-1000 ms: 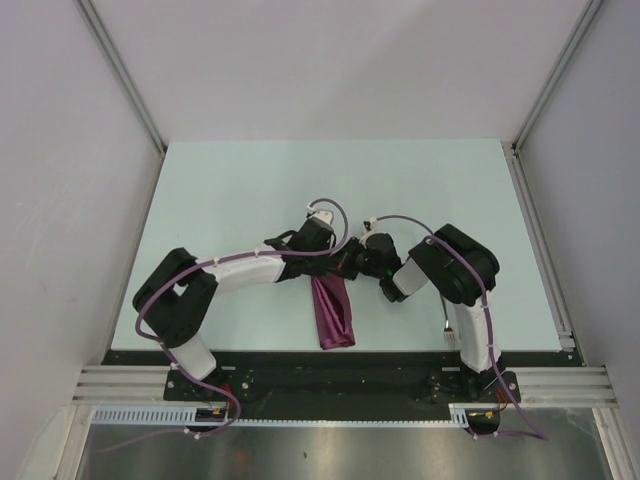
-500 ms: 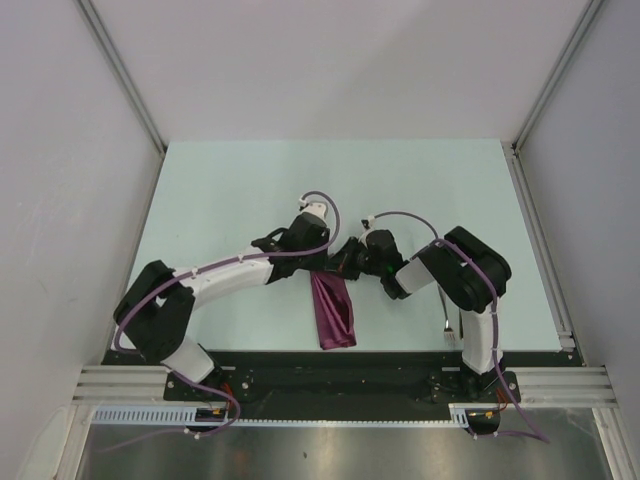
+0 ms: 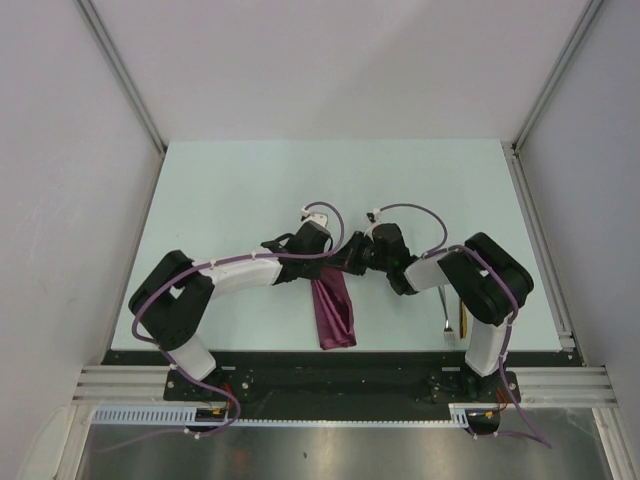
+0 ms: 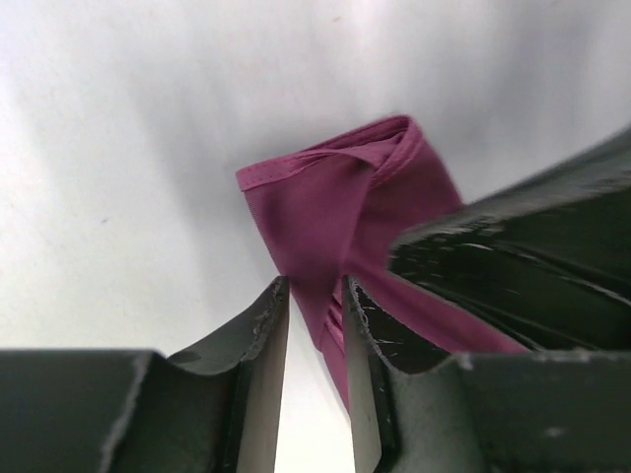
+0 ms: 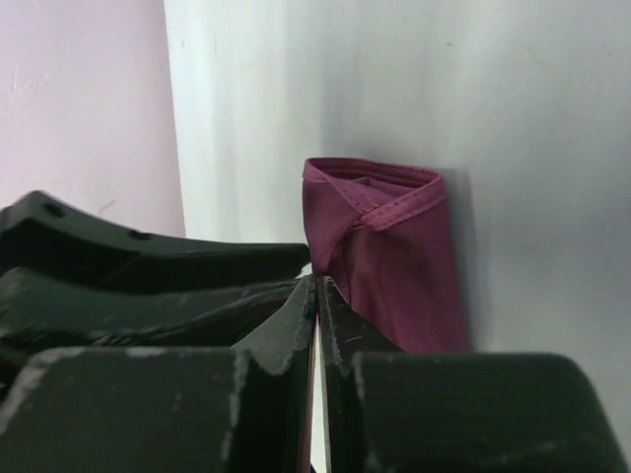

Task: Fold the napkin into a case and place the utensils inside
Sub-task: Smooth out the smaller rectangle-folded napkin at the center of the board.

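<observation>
The plum-magenta napkin (image 3: 334, 315) lies folded into a narrow oblong case near the table's front edge. Both grippers meet at its far end. My left gripper (image 3: 336, 268) is nearly closed on folded layers of the cloth (image 4: 335, 207), with a thin gap showing between its fingers (image 4: 315, 296). My right gripper (image 3: 349, 261) is shut, with the cloth's edge (image 5: 394, 256) reaching its fingertips (image 5: 317, 286). The silver fork (image 3: 447, 326) and the golden-yellow piece (image 3: 462, 322) lie on the table at the front right, partly hidden by the right arm.
The pale green table (image 3: 250, 190) is walled on the left, the right and the back. A metal rail (image 3: 540, 240) runs along its right edge. The right arm's elbow (image 3: 490, 285) hangs to the right of the utensils.
The left arm swung out and came back. The right arm's elbow moved right and its gripper rose a little. The napkin's near end has not moved.
</observation>
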### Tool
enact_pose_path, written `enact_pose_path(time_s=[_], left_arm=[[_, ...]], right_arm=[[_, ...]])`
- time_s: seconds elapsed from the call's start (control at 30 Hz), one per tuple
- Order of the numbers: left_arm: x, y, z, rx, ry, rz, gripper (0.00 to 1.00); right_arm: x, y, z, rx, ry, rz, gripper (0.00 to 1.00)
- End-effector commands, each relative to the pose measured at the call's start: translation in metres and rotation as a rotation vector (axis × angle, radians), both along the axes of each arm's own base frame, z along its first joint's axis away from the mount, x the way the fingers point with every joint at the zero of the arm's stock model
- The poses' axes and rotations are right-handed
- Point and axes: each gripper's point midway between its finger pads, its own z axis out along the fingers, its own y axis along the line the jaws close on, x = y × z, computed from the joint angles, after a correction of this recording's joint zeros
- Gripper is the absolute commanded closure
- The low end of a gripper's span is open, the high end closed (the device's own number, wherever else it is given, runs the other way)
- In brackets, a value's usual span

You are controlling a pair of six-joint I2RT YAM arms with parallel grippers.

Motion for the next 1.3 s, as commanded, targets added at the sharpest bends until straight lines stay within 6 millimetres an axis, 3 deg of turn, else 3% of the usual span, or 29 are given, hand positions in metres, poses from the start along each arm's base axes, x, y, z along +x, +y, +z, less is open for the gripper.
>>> enact_pose_path(time_s=[0.0,0.23,0.37,0.53,0.67,0.9,1.03,1.27], left_arm=[[0.010,0.002,0.001,0.039,-0.026,0.006,0.72],[0.013,0.001,0.004,0.040,-0.035,0.009,0.88],[0.010,-0.002,0.008,0.019,-0.035,-0.001,0.89],[0.007,-0.001,0.012,0.006,-0.037,0.005,0.73],[0.012,0.000,0.021,0.007,-0.067,0.012,0.68],[0.024,-0.011,0.018,0.015,-0.070,0.005,0.80],[0.024,-0.013,0.017,0.002,-0.066,0.005,0.83],[0.018,-0.012,0.020,-0.021,-0.068,0.001,1.00]], right_arm=[[-0.004,-0.007,0.001,-0.036,-0.029,0.000,0.94],[-0.004,0.005,-0.006,-0.026,-0.016,0.034,0.97],[-0.003,0.013,-0.016,-0.031,-0.001,0.047,0.97],[-0.003,0.022,-0.021,-0.004,0.021,0.057,0.98],[-0.001,0.022,-0.020,-0.008,0.013,0.048,0.98],[-0.001,0.025,-0.020,-0.003,0.017,0.056,0.98],[-0.001,0.025,-0.022,-0.007,0.021,0.055,0.98],[0.005,0.033,-0.024,0.012,0.022,0.058,0.99]])
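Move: The folded napkin lies under both hands: its middle is about 7 cm back, 3 cm right and 3 cm below the left hand, whose partly open tips are by its left edge. From the right hand that middle is roughly 7 cm back, 1 cm left and 4 cm down. The napkin's far end lies some 3 cm ahead and 2 cm right of the left hand. The fork is about 11 cm back and 24 cm right of the right hand. Onto the napkin, just short of its far end, the right hand's shut tips sink about 3 cm, drawing back slightly as they begin and then sliding left beside the left gripper. The left hand dips 1 cm at the left edge, part-closes, reopens, then lifts and eases forward about 1.5 cm and shuts almost fully at the cloth. ##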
